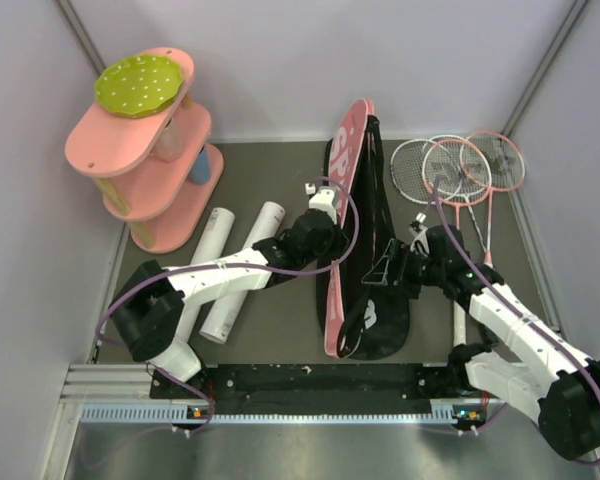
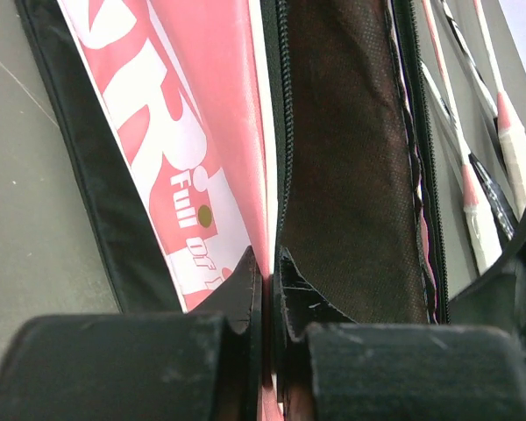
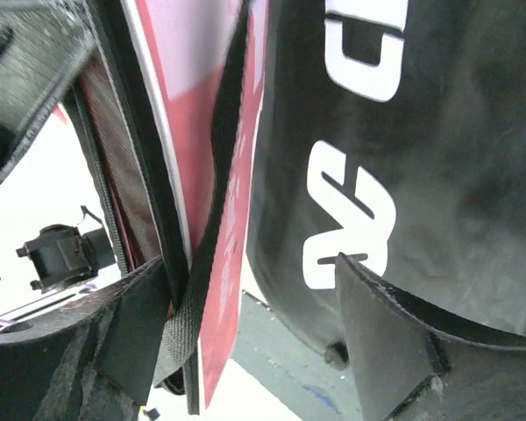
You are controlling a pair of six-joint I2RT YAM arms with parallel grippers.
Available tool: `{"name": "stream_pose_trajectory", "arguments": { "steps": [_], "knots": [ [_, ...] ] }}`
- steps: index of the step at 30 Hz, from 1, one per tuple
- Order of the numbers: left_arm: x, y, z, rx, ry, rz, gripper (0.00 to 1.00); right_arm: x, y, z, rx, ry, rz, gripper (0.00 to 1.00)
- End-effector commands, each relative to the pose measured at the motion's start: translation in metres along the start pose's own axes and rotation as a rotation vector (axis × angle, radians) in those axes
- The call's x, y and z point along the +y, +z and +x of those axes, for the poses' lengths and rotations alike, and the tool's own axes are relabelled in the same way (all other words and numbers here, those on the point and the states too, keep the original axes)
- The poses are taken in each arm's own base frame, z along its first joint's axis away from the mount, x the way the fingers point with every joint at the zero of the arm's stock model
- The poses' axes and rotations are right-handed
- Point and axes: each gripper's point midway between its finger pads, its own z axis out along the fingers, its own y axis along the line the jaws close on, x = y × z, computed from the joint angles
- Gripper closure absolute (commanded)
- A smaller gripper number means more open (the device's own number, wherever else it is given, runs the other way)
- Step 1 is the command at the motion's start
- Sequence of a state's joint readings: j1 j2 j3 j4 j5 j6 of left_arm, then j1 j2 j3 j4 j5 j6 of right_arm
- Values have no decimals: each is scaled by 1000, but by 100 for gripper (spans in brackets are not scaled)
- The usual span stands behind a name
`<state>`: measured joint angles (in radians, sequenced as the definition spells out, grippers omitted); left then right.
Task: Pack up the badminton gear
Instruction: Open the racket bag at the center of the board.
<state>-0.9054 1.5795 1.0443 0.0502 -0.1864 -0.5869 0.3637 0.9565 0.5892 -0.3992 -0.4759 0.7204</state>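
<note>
The racket bag (image 1: 375, 300) lies in the middle of the table, unzipped. Its pink flap (image 1: 350, 160) stands up on edge and its black side lies flat. My left gripper (image 1: 332, 212) is shut on the pink flap's edge; in the left wrist view the gripper (image 2: 270, 267) pinches the flap (image 2: 184, 132) beside the black lining (image 2: 342, 149). My right gripper (image 1: 392, 268) is open at the bag's lower part. The right wrist view has the gripper (image 3: 254, 281) astride the pink edge and a black strap (image 3: 202, 263), with the lettered black side (image 3: 421, 132) beyond. Four rackets (image 1: 460, 165) lie at the back right.
Two long white tubes (image 1: 242, 270) lie left of the bag, under the left arm. A pink tiered shelf (image 1: 145, 150) with a green dotted disc stands at the back left. Walls close in the left, back and right; a metal rail (image 1: 280, 405) runs along the near edge.
</note>
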Motion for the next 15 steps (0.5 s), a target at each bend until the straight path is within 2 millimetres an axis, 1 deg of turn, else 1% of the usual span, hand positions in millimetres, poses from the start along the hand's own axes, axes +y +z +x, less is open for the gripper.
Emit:
{"name": "stream_pose_trajectory", "arguments": {
  "steps": [1, 2, 3, 5, 6, 7, 8, 9, 10, 11, 12, 14, 15],
  "knots": [
    [-18, -2, -52, -169, -54, 23, 100, 12, 3, 12, 38, 84, 5, 30],
    [-16, 1, -51, -167, -53, 10, 100, 11, 4, 13, 42, 92, 21, 31],
    [-15, 3, -50, -165, -53, 2, 100, 14, 4, 20, 65, 91, 23, 31],
    [-10, 6, -49, -168, -50, -24, 100, 18, 4, 25, 85, 87, 32, 35],
    [-9, 7, -51, -174, -48, -33, 100, 22, 5, 33, 111, 80, 28, 36],
    [-5, 8, -52, -178, -44, -57, 100, 23, 6, 38, 129, 80, 34, 44],
    [-4, 10, -50, -177, -35, -73, 100, 23, 6, 43, 142, 82, 43, 47],
    [-3, 10, -55, -189, -21, -88, 100, 23, 5, 46, 151, 87, 52, 48],
    [-2, 11, -52, -178, -3, -110, 100, 23, 4, 54, 172, 76, 67, 49],
    [5, 14, -53, -188, 11, -150, 100, 18, 3, 53, 157, 70, 106, 50],
    [2, 14, -56, -195, 34, -160, 100, 16, 2, 55, 156, 56, 124, 50],
    [11, 18, -52, -192, 68, -226, 100, 8, 0, 59, 161, 33, 177, 51],
    [11, 19, -56, -201, 91, -241, 100, 6, 0, 60, 162, 23, 192, 53]
  ]
}}
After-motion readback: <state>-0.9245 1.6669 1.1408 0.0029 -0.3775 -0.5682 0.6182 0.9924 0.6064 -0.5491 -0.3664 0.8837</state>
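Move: The right hand hovers open beside the raised bag. The loose black edge strip at the lower end of the opening lies roughly 8 cm back from it, 3 cm to its left and 3 cm lower, and the white logo on the black underside about 6 cm back, level sideways and 4 cm below. The left hand already pinches the pink cover's edge; from it the strip lies some 17 cm back, 2 cm right and 8 cm down, and the nearer white tube 21 cm left, 7 cm back and 7 cm down. The right hand draws back about 6 cm along the bag's opening towards the loose black edge strip at its lower end, also easing left and sinking some 2 cm each, while its wrist tips down about 10 degrees and its fingers narrow from wide to half open without shutting. Meanwhile the left hand keeps its pinch on the pink cover's edge and carries that edge forward about 3 cm, turning a little counter-clockwise, to hold the cover up off the black pouch. ##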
